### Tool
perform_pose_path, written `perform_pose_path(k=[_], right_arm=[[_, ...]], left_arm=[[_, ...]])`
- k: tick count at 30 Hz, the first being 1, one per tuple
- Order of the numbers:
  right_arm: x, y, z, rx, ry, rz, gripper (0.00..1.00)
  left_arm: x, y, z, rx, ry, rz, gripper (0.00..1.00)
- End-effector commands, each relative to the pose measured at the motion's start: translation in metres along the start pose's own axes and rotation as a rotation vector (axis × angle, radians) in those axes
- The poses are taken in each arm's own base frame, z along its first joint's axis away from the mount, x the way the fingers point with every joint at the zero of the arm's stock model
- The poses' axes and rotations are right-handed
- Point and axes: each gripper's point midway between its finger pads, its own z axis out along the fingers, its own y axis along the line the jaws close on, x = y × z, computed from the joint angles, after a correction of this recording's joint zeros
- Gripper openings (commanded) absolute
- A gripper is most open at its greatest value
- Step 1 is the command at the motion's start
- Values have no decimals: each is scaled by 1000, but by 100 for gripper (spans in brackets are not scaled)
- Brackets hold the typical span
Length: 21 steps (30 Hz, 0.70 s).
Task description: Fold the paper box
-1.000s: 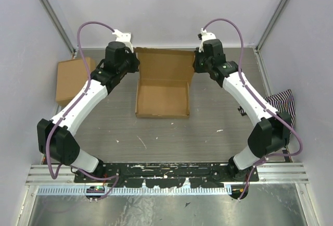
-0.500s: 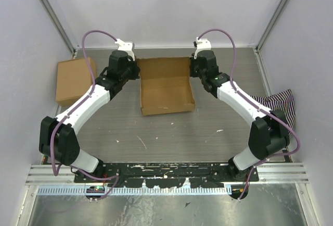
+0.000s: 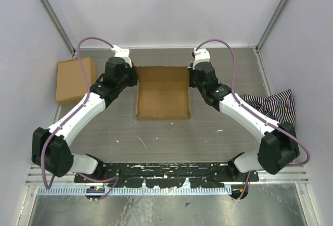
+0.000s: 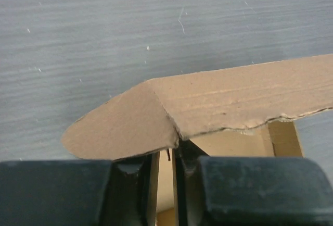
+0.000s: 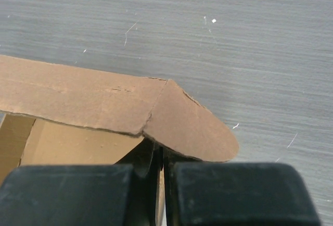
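The paper box (image 3: 162,98) stands in the middle of the table as a shallow open tray, with its lid panel raised along the far edge. My left gripper (image 3: 135,76) is slightly open at the lid's left far corner and my right gripper (image 3: 190,76) is shut on its right far corner. In the left wrist view my gripper's fingers stand slightly apart under the lid's folded front strip (image 4: 234,101) and rounded tab (image 4: 119,127). In the right wrist view my gripper (image 5: 160,155) pinches cardboard under the strip (image 5: 78,98) and rounded tab (image 5: 192,127).
A ready-made brown cardboard box (image 3: 74,80) sits at the far left by the wall. A striped cloth (image 3: 273,103) lies at the right edge. Grey walls close the table on three sides.
Both grippers have drawn toward me with the lid corners. The lid, spread back before, now leans over the tray's far edge. The box slid right, then back.
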Motion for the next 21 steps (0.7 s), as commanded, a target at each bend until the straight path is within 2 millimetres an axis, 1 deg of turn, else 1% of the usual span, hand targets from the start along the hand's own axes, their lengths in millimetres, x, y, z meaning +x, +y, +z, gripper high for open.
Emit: perform_pose_path(k=[1,4,6,7,10,11,12,13,14,17,19,21], right_arm=[[12,14,-28,-81,47,39,12],[34,23,-46,-158,104,60,22],[48,24,-59,-183,132,82,35],[54,24,-66,-193,145,94,40],[68,24,-88,-231,171,135,46],[72,24,-95,-241,177,147,47],[75,23,-103,-250,179,159,49],[76,21,-111,-254,180,171,49],[74,19,-120,-260,169,187,49],[71,12,-140,-252,147,217,49],[65,8,-149,-249,125,230,49],[60,6,-153,-245,105,240,50]], left_arm=[[22,-8,-29,24,62,-22,27],[34,-5,-51,14,74,-33,42],[45,-1,-62,3,89,-60,50],[49,0,-68,3,92,-70,52],[61,4,-89,2,103,-103,55],[68,7,-98,-1,124,-115,55],[68,5,-106,13,123,-124,55],[75,5,-115,26,155,-125,54],[76,3,-124,42,168,-128,53],[74,1,-142,59,158,-158,53],[71,0,-147,72,131,-176,54],[67,0,-147,73,100,-196,56]])
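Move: Both hands are at the front corners of the raised lid of the paper box, the left at its left corner and the right at its right, some 17 cm above the tray's middle. That tray is about 4 cm back and 12 cm to the right of the left hand, and 4 cm back and 12 cm to the left of the right hand. The brown carton stands some 26 cm left of the left hand and 6 cm farther out. Straight back towards the base, both arms draw quickly by some 15 cm, spreading outward by a few centimetres as their fingers open to about half and let go of the lid's corners. The left travels nearly level; the right dips about 4.5 cm, then comes up 3 cm, its wrist turning roughly 20 degrees. They end near the box's front corners, clear of the cardboard. ##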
